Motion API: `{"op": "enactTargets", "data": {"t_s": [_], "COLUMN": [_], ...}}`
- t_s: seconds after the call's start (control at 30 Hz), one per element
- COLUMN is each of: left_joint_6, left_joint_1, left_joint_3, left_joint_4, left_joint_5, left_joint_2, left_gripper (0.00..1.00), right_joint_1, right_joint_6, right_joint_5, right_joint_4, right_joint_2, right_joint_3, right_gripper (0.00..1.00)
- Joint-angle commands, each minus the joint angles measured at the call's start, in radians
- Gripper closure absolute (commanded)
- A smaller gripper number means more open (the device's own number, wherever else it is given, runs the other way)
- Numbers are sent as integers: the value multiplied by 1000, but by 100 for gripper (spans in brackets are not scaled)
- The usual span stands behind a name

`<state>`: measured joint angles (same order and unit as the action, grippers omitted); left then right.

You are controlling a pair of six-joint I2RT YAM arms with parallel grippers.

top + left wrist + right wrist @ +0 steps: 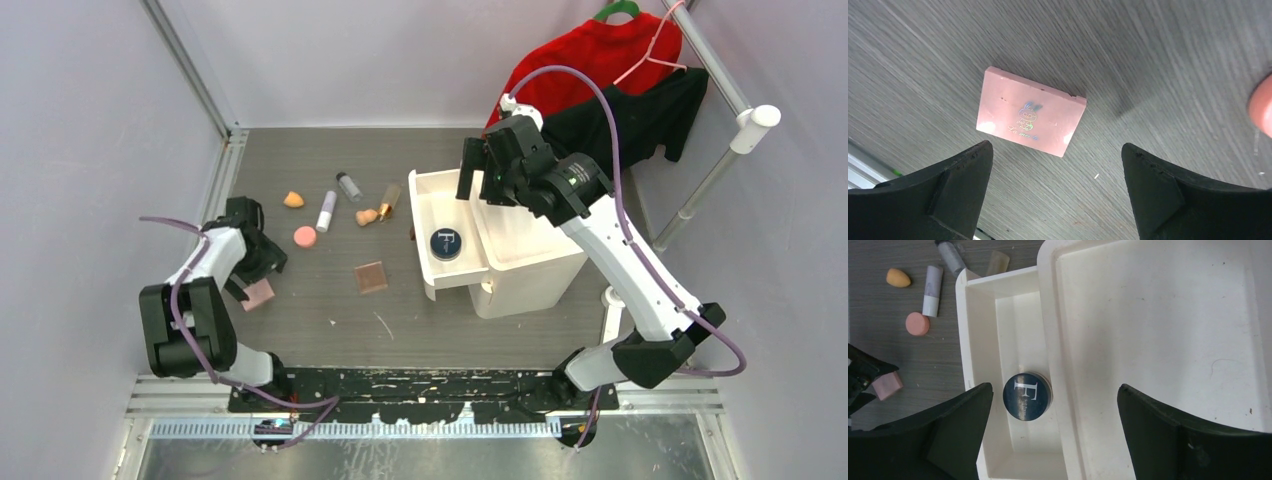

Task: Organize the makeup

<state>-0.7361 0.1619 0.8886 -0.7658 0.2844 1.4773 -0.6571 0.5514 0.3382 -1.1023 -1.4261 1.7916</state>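
Note:
My left gripper (255, 272) (1055, 155) hangs open just above the table, with a pink square palette (258, 294) (1030, 117) lying just ahead of its fingertips, untouched. My right gripper (478, 175) (1055, 395) is open and empty above the white organizer (530, 262). In the organizer's pulled-out drawer (964, 330) lies the round navy compact (446, 243) (1027, 396). On the table lie an orange sponge (293, 199), a white tube (326, 211), a clear vial (349, 186), a gold-brown bottle (388, 200), a pink sponge (305, 237) and a brown palette (371, 277).
A second orange sponge (367, 216) sits beside the bottle. Red and black clothes (610, 80) hang on a rack at the back right. Walls close in on the left and back of the table. The organizer's top tray (1158, 340) holds nothing.

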Motion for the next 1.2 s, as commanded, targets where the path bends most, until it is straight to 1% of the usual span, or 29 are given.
{"op": "enactTargets", "data": {"t_s": [0.0, 0.13, 0.37, 0.5, 0.57, 0.67, 0.7, 0.77, 0.83, 0.87, 0.93, 1.0, 1.03, 1.1, 1.17], "left_joint_6": [-42, -89, -141, -192, -197, -81, -5, 68, 140, 170, 242, 289, 321, 371, 405], "left_joint_1": [11, 18, 22, 24, 23, 34, 44, 74, 97, 113, 146, 152, 153, 153, 154], "left_joint_3": [10, 12, 44, 66, 73, 100, 109, 139, 136, 134, 137, 183, 187, 163, 142], "left_joint_4": [-9, -46, -144, -195, -206, -168, -150, -178, -155, -143, -104, -154, -154, -134, -110], "left_joint_5": [62, 87, 76, 22, 17, 18, 10, 4, -13, -45, -156, -145, -141, -117, -126], "left_joint_2": [-92, -120, -117, -123, -130, -119, -106, -75, -65, -59, -20, 45, 57, 53, 39], "left_gripper": [1, 0, 0, 1, 1, 0, 0, 1, 1, 1, 1, 1, 1, 0, 1], "right_joint_1": [3, 3, 4, -4, -5, -5, -5, -6, -5, -6, -6, -6, -5, -6, -5], "right_joint_6": [22, -6, -56, -86, -87, -82, -83, -93, -104, -110, -113, -107, -100, -86, -81], "right_joint_5": [41, 40, 6, -11, -52, -63, -67, -89, -100, -105, -117, -147, -168, -191, -204], "right_joint_4": [-3, 11, 36, 143, 184, 254, 270, 289, 305, 317, 332, 336, 337, 346, 362], "right_joint_2": [2, 6, -14, 31, 49, 81, 89, 102, 114, 119, 121, 115, 115, 122, 133], "right_joint_3": [7, -24, -52, -146, -186, -257, -271, -294, -310, -317, -321, -314, -312, -324, -341], "right_gripper": [0, 0, 0, 0, 0, 0, 0, 0, 0, 0, 0, 0, 0, 0, 0]}}
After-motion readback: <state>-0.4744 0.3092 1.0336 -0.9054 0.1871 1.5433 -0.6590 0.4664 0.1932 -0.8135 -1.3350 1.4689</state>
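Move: The pink compact lies almost under the open left hand, some 2 cm back, 1 cm left and 3 cm below. From that hand, the round pink puff is about 10 cm ahead and 9 cm to the right, and the brown square palette is roughly 22 cm right and 2 cm ahead, both near table level. From the right hand, the pink compact is about 48 cm left, 7 cm back and 32 cm down. Up by about 4 cm the left hand lifts above the pink compact, easing back on the way, then it shifts about 3 cm left and sinks again by some 2.5 cm. Its wrist first turns slightly counter-clockwise, then about 15 degrees clockwise, and the fingers stay wide open, untouching. The right hand, also open, drops about 5 cm over the drawer unit, then drifts 3 cm left. ##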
